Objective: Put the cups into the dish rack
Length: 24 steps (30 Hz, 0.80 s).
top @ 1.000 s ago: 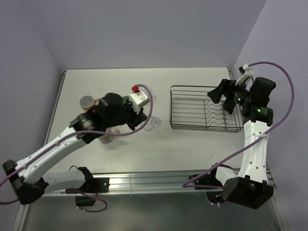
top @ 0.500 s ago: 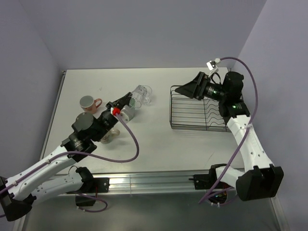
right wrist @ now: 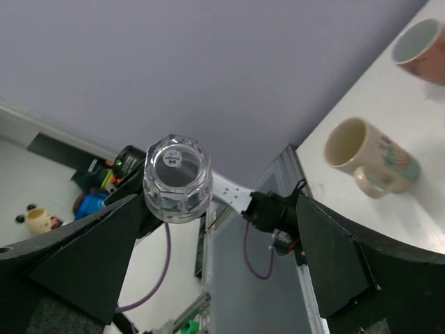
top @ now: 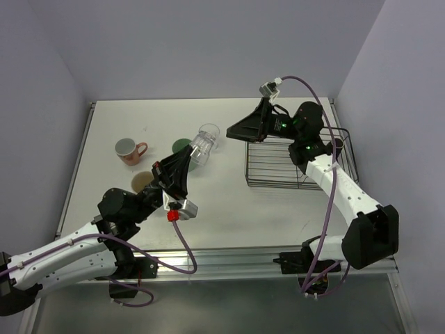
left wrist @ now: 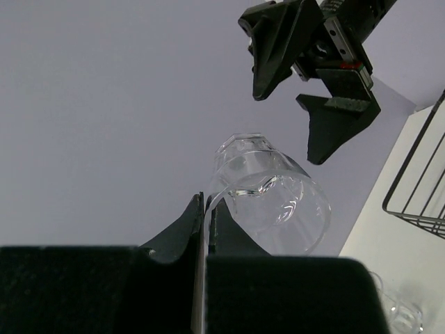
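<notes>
My left gripper is raised over the table's middle, shut on the rim of a clear glass. In the left wrist view its fingers pinch the glass wall, the glass tilted with its base up and away. My right gripper is open and points left at the glass from a short way off, just left of the black dish rack. In the right wrist view the glass's base faces me near the left fingertip, with nothing between the fingers. Two mugs show at the right.
On the table stand a pinkish mug, a green tumbler behind the left gripper and a cream mug partly under the left arm. Another clear glass lies on the table below the held one.
The left arm has drawn back and tipped upward, carrying the glass aloft. The right gripper has swung left from the rack's right end to beyond its left edge, facing the glass.
</notes>
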Tool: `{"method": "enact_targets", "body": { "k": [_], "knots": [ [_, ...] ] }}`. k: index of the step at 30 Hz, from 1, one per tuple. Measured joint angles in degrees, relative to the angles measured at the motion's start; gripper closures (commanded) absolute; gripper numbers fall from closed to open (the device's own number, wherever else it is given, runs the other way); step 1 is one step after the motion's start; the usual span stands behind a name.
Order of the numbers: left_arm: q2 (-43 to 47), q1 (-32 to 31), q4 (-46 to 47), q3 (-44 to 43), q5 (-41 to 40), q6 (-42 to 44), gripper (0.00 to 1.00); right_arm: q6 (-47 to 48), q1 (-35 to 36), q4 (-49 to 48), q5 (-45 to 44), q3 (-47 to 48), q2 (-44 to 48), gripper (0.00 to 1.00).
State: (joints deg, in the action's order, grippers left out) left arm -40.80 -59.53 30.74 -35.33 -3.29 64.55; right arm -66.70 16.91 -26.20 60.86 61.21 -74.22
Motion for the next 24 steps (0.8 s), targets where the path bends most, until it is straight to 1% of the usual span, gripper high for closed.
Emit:
{"method": "enact_targets", "body": {
  "k": [7,18,24],
  "knots": [
    [-0.6,-0.6,1.7,0.0,-0.3,1.5,1.00,-3.2,4.1,-4.9,1.8,0.6,-2.4,0.00],
    [-2.0,-1.0,2.7,0.0,-0.4,2.8,1.00,-9.0,6.3,-11.5,2.3,0.7,-3.3,0.00],
    [-2.8,-1.6,3.6,0.0,-0.4,3.7,1.00,-10.2,7.5,-12.9,2.3,0.7,-3.3,0.00]
  ]
}}
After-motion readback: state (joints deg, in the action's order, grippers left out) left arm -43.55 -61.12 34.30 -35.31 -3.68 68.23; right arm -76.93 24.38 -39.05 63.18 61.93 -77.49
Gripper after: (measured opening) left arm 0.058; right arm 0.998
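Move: The glass, held by its rim in the left hand, lies about 9 cm to the right hand's left and 5 cm back, near its height; its base faces the right fingers. From the right hand, the standing glass is some 20 cm ahead and 9 cm left, the green cup 15 cm ahead and 19 cm left, and the dish rack's middle 15 cm ahead and 23 cm right, all about 33 cm lower. From the left hand, the held glass's middle is some 4 cm right, 2 cm ahead and 2 cm up, and the open right gripper is about 13 cm right, 7 cm ahead and 1 cm higher. The left fingers keep their pinch on the glass's rim, holding it out base-first and easing only about 1 cm to the right. The wide-open right hand closes in on the base, travelling roughly 4 cm back and 3.5 cm left while rising some 2 cm, and turning about 10 degrees counter-clockwise to line its fingers up with the glass; no touch by it can be seen yet. ##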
